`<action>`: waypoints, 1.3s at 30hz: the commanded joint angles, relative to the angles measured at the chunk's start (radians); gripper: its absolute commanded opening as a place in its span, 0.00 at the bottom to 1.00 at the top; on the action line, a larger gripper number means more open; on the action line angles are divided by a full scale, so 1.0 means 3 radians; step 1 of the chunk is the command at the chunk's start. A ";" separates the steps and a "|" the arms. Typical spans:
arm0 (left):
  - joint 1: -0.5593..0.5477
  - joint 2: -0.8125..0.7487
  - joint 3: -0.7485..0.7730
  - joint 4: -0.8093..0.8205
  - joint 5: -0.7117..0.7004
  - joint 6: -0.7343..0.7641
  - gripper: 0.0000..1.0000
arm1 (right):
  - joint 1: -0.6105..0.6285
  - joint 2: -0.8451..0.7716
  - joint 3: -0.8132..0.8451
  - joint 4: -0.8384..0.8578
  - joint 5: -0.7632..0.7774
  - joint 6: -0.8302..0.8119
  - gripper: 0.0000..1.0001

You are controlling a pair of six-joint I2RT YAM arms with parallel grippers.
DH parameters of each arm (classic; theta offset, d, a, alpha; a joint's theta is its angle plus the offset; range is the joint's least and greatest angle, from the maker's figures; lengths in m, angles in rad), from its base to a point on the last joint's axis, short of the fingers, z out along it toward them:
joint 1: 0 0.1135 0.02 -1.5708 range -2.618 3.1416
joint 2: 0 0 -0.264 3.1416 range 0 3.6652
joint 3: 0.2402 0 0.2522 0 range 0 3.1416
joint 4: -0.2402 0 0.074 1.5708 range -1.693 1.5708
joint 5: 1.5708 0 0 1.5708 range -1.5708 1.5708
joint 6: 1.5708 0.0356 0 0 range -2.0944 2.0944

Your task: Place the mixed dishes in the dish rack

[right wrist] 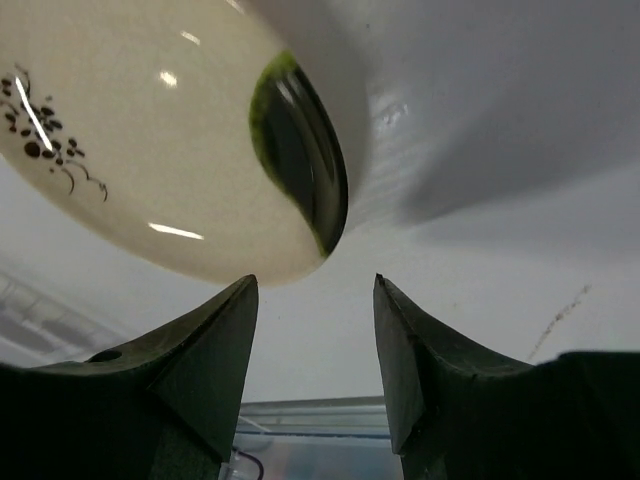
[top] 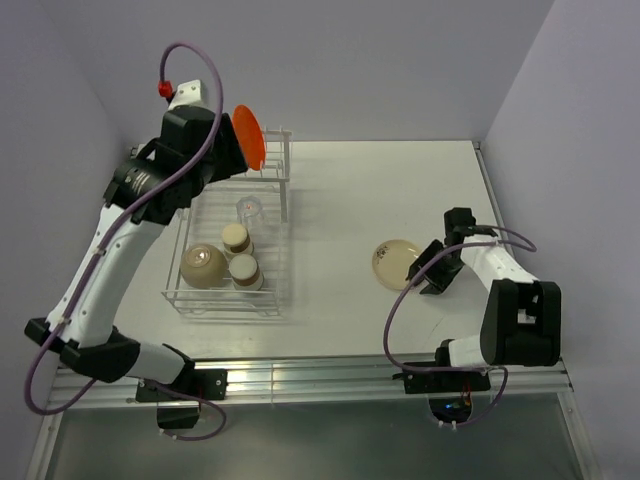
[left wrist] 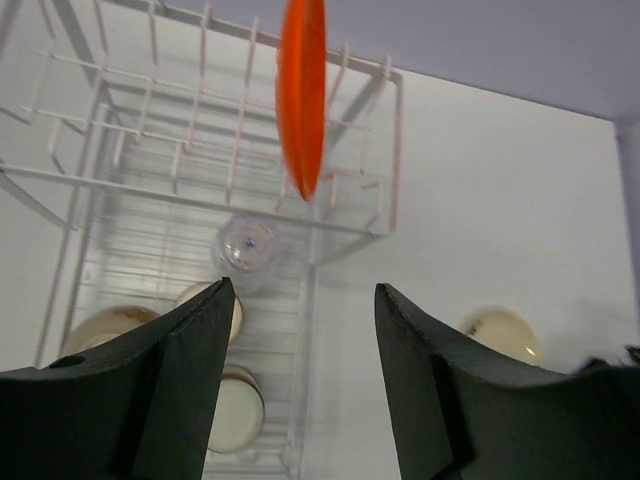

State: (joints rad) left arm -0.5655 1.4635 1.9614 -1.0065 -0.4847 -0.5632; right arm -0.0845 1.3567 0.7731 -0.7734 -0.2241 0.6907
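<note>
The white wire dish rack (top: 284, 262) stands at the left. The orange-red plate (top: 250, 137) stands on edge among its raised prongs (left wrist: 345, 120). My left gripper (left wrist: 303, 285) hovers just left of that plate, open and holding nothing. In the basket sit a white-beige bowl (top: 203, 266), a clear glass (top: 249, 211) and two small cups (top: 236, 238) (top: 245, 270). The cream plate (top: 395, 263) lies out on the table at the right. My right gripper (right wrist: 314, 279) is open right at the plate's green-edged rim (right wrist: 310, 170), with nothing between its fingers.
Purple walls close off the back and both sides of the white table (top: 380, 190). A metal rail (top: 330, 375) runs along the near edge by the arm bases. The left arm's purple cable (top: 190, 60) loops above the rack.
</note>
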 commanded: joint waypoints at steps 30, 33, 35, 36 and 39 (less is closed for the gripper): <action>-0.0017 -0.0558 -0.0815 0.0644 0.2340 -0.0771 0.65 | 0.0067 -0.0549 0.0122 0.0503 -0.0076 -0.0103 0.00; -0.0017 -0.0522 -0.1097 0.0997 0.2663 -0.0812 0.66 | 0.0214 -0.0626 0.0531 0.0248 -0.0255 -0.0210 0.00; -0.0017 -0.0491 -0.1285 0.1232 0.2954 -0.0868 0.66 | 0.0266 -0.0595 0.0736 0.0216 -0.0499 -0.0216 0.00; -0.0017 -0.0471 -0.1342 0.1304 0.3036 -0.0884 0.66 | 0.0287 -0.0595 0.0772 0.0216 -0.0602 -0.0201 0.00; -0.0017 -0.0435 -0.1460 0.1483 0.3206 -0.0919 0.67 | 0.0425 -0.0616 0.0941 0.0139 -0.0873 -0.0175 0.00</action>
State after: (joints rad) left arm -0.5671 1.3392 1.5372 -0.7059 0.3481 -0.8127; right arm 0.0154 1.1931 0.9985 -0.6811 -0.3672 0.6502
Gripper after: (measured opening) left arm 0.664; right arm 0.045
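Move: The plate's middle lies about 4 cm ahead of the open right hand, 5 cm to its left and 4 cm below; its dark green rim patch faces that hand, and the table around it is clear. From the left hand, empty and open, the plate lies roughly 34 cm to the right, 8 cm back and 39 cm lower. The red plate stands in the rack's upper tier, some 16 cm straight ahead of the left hand and 7 cm below. Right hand dips, pinches the plate's dark rim, lifts it about 16 cm; left hand swings right towards it. ##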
